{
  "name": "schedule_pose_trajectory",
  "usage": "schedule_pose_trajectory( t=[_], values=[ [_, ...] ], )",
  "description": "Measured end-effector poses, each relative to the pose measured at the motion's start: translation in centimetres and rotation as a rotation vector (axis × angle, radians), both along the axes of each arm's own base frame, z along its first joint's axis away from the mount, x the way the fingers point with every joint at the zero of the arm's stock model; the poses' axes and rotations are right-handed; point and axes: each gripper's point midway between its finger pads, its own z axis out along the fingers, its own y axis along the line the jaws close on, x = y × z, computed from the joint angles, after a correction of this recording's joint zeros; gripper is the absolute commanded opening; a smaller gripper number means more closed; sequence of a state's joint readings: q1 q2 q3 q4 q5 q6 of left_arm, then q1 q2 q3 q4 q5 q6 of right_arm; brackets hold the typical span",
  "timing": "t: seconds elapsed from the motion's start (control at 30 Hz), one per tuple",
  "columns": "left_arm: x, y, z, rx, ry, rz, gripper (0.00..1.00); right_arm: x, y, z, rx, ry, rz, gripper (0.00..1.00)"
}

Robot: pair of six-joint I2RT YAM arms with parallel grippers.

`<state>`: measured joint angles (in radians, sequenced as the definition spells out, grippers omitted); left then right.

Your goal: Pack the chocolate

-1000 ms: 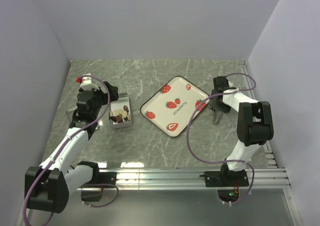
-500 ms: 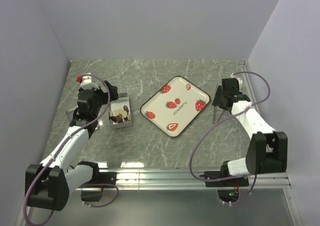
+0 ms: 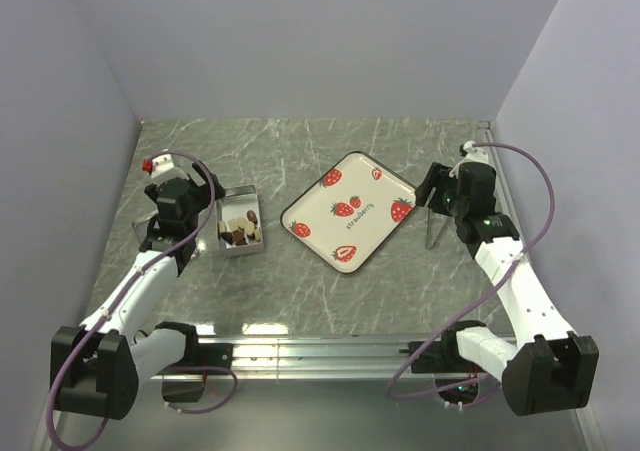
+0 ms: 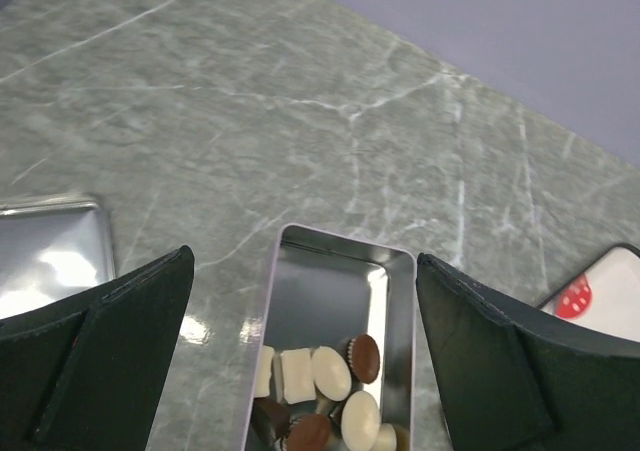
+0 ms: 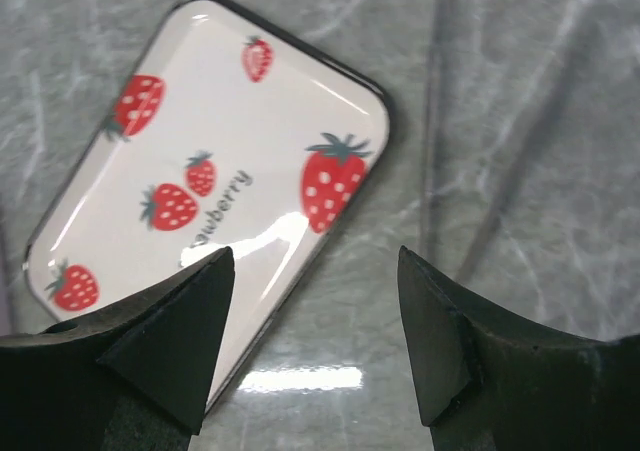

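Observation:
The chocolate (image 4: 330, 376), several small dark brown and cream pieces, lies in the near end of an open silver tin (image 4: 335, 276). In the top view the chocolate (image 3: 241, 232) and tin (image 3: 243, 200) sit left of centre. My left gripper (image 4: 305, 261) hangs open above the tin, its fingers wide on either side and holding nothing. In the top view the left gripper (image 3: 207, 211) is just left of the tin. My right gripper (image 5: 315, 256) is open and empty over the table by the right corner of the strawberry tray (image 5: 280, 101); from above the right gripper (image 3: 436, 185) is right of the tray.
The white strawberry-print tray (image 3: 365, 186) lies at mid-table with nothing on it. Thin metal tongs (image 3: 431, 233) lie right of the tray, and the tongs (image 5: 428, 151) show ahead of my right fingers. A flat silver lid (image 4: 50, 256) lies left of the tin.
The right arm has unfolded toward the right, and its gripper has risen and moved slightly toward the tray corner. The left gripper has eased a little to the left of the tin.

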<state>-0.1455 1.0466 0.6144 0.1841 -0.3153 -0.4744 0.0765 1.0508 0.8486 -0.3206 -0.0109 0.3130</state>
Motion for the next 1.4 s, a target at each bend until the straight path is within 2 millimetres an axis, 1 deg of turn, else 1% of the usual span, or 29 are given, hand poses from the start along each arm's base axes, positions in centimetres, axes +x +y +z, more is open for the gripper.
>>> schedule_pose_trajectory(
  t=[0.13, 0.27, 0.43, 0.6, 0.67, 0.77, 0.87, 0.93, 1.07, 1.13, 1.27, 1.4],
  values=[
    [-0.3, 1.1, -1.1, 0.002, 0.039, 0.066, 1.00, 0.1, 2.6, 0.7, 0.018, -0.033, 0.093, 0.73],
    [-0.5, 1.6, -1.9, 0.000, 0.067, 0.104, 0.99, 0.2, 4.5, 1.5, 0.030, -0.069, 0.165, 0.73],
    [-0.6, 2.7, -3.6, -0.006, 0.120, 0.149, 0.99, 0.6, 5.5, 2.8, 0.051, -0.123, 0.213, 0.73],
    [-0.8, 4.7, -5.9, -0.049, 0.184, 0.189, 0.99, 0.6, 6.4, 4.4, 0.074, -0.185, 0.259, 0.73],
    [-0.8, 5.3, -6.8, -0.060, 0.208, 0.202, 0.96, 0.5, 6.6, 4.7, 0.080, -0.204, 0.272, 0.73],
    [-0.7, 5.2, -8.4, -0.073, 0.256, 0.185, 0.91, -0.1, 6.8, 4.9, 0.087, -0.225, 0.286, 0.73],
    [-0.4, 5.4, -10.7, -0.086, 0.330, 0.185, 0.88, -0.9, 6.7, 5.0, 0.086, -0.244, 0.289, 0.73],
    [-0.1, 5.6, -12.5, -0.098, 0.394, 0.180, 0.83, -1.2, 6.6, 5.4, 0.084, -0.259, 0.287, 0.73],
    [0.4, 5.7, -15.1, -0.117, 0.493, 0.169, 0.76, -1.5, 6.1, 6.5, 0.071, -0.298, 0.272, 0.73],
    [0.5, 5.8, -15.6, -0.124, 0.518, 0.166, 0.74, -1.5, 6.0, 6.6, 0.065, -0.302, 0.267, 0.73],
    [0.1, 6.0, -15.8, -0.124, 0.541, 0.176, 0.74, -1.4, 5.8, 6.5, 0.056, -0.302, 0.255, 0.73],
    [-0.2, 6.1, -15.4, -0.125, 0.537, 0.178, 0.74, -1.3, 5.6, 6.5, 0.051, -0.302, 0.244, 0.73]
  ],
)
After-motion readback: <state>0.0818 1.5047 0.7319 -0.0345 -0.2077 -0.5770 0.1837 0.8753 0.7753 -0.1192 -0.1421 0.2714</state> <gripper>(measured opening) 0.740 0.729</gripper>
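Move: From the left hand, the clear lid lies about 13 cm to the left, some 6 cm nearer the base and about 19 cm below. The chocolate box is on its other side, about 7 cm to the right and almost level, 17 cm down. The chocolates fill the box's near half, some 7 cm right and 4 cm back. From the right hand, the lid is far off, roughly 72 cm left and 3 cm back. Down about 15 cm and some 6 cm to the left, the left hand sinks from beside the box towards the clear lid, tipping its fingers about 30 degrees steeper, turning slightly counter-clockwise and closing by about a quarter. It stops low over the table by the lid's box-side edge, gripping nothing. The empty right hand draws left and up, levelling, its opening unchanged. ##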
